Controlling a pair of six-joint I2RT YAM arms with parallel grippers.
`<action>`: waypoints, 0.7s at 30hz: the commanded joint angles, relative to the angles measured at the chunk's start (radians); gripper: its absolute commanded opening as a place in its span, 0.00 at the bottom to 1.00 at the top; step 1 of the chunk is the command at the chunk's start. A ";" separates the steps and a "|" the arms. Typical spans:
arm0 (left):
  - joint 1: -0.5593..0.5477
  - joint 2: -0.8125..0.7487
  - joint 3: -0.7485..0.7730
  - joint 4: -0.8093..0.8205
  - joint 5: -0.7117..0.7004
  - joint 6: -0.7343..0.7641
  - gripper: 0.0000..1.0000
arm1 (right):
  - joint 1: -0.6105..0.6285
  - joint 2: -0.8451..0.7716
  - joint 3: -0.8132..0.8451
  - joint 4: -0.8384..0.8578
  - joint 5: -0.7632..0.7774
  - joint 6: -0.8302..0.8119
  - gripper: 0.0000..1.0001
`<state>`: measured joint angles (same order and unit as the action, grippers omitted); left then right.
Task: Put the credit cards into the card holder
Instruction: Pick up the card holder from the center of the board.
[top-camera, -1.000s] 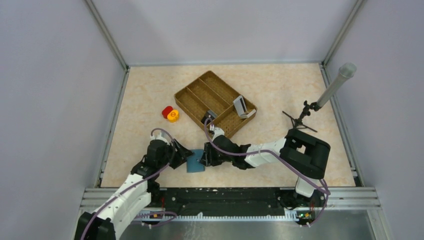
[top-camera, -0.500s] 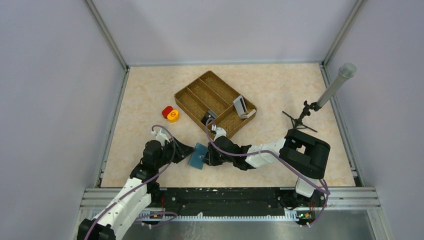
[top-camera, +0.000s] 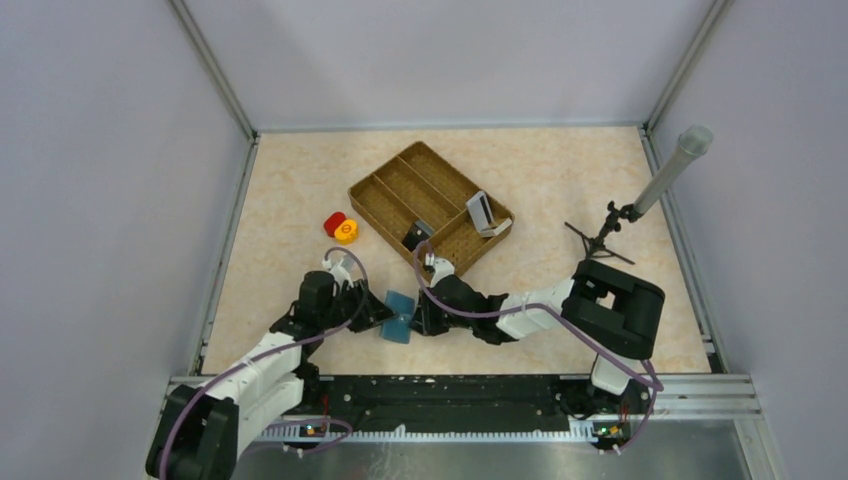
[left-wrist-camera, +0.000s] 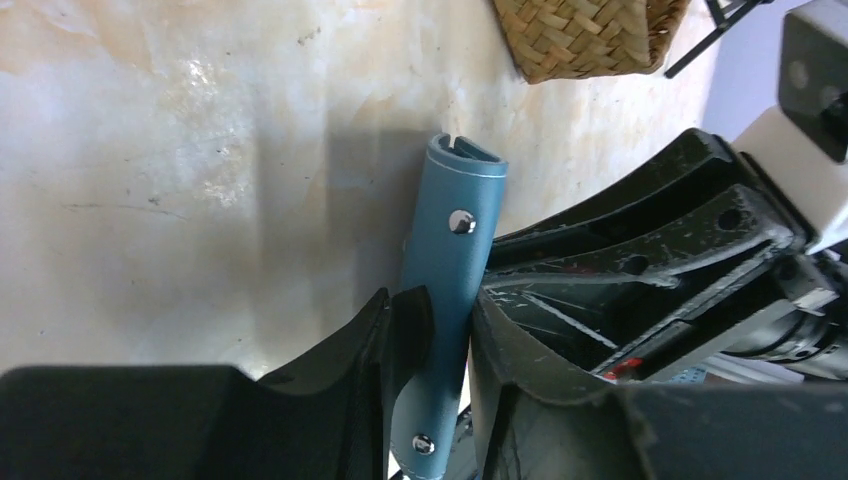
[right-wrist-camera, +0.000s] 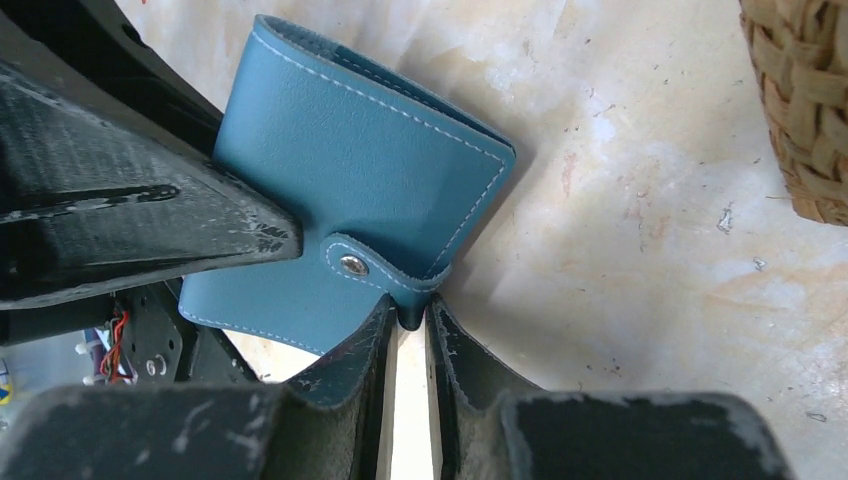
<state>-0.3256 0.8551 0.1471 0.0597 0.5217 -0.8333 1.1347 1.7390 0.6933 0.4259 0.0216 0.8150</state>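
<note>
The card holder (top-camera: 400, 316), a teal-blue wallet closed with its tab snapped, is held just above the table between both grippers. My left gripper (top-camera: 380, 311) is closing on its left edge; the left wrist view shows the wallet (left-wrist-camera: 452, 250) edge-on between the gripper's (left-wrist-camera: 447, 335) fingers. My right gripper (top-camera: 416, 318) is shut on the wallet's right edge; in the right wrist view this gripper (right-wrist-camera: 408, 318) pinches the tab of the wallet (right-wrist-camera: 350, 180). Pale grey-white credit cards (top-camera: 482, 212) stand in the woven tray.
The brown woven divided tray (top-camera: 400, 185) lies mid-table, with a small dark item (top-camera: 417, 235) in its near compartment. Red and yellow round pieces (top-camera: 340, 228) sit left of it. A small tripod with a grey tube (top-camera: 640, 200) stands at the right. Walls enclose the table.
The wallet has turned a little. My left gripper has shifted right and closer to it. The right gripper has just closed.
</note>
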 joint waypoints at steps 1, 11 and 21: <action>-0.011 0.034 0.022 0.003 0.085 0.045 0.27 | 0.005 0.008 -0.006 0.054 -0.017 -0.024 0.13; -0.011 -0.144 0.200 -0.215 0.016 0.114 0.00 | -0.032 -0.361 -0.024 -0.238 -0.028 -0.253 0.43; -0.013 0.047 0.401 -0.366 0.398 0.259 0.00 | -0.201 -0.558 0.072 -0.411 -0.527 -0.478 0.58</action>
<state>-0.3351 0.8574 0.4976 -0.2317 0.7052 -0.6674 0.9623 1.1801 0.7052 0.0895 -0.2684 0.4500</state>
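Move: Between the left hand's parted fingers, the card holder's middle lies about 1 cm to the right, 1 cm ahead and slightly below. From the right hand, which already grips its strap end, that middle is about 3 cm left, 2 cm ahead and 1 cm higher. From the left hand, the tray's middle is some 21 cm ahead and 8 cm right, about 3 cm lower; the red and yellow lids are roughly 18 cm ahead, 10 cm left and 4 cm lower. Closing on the card holder, the left fingers pinch it almost shut, then lift it about 10 cm with a small drift right and some 15 degrees of wrist turn, mainly clockwise. The right fingers open and let go of the strap end, and that hand pulls clear, up about 15 cm and 5 to 6 cm right, its fingers tipping upward. ##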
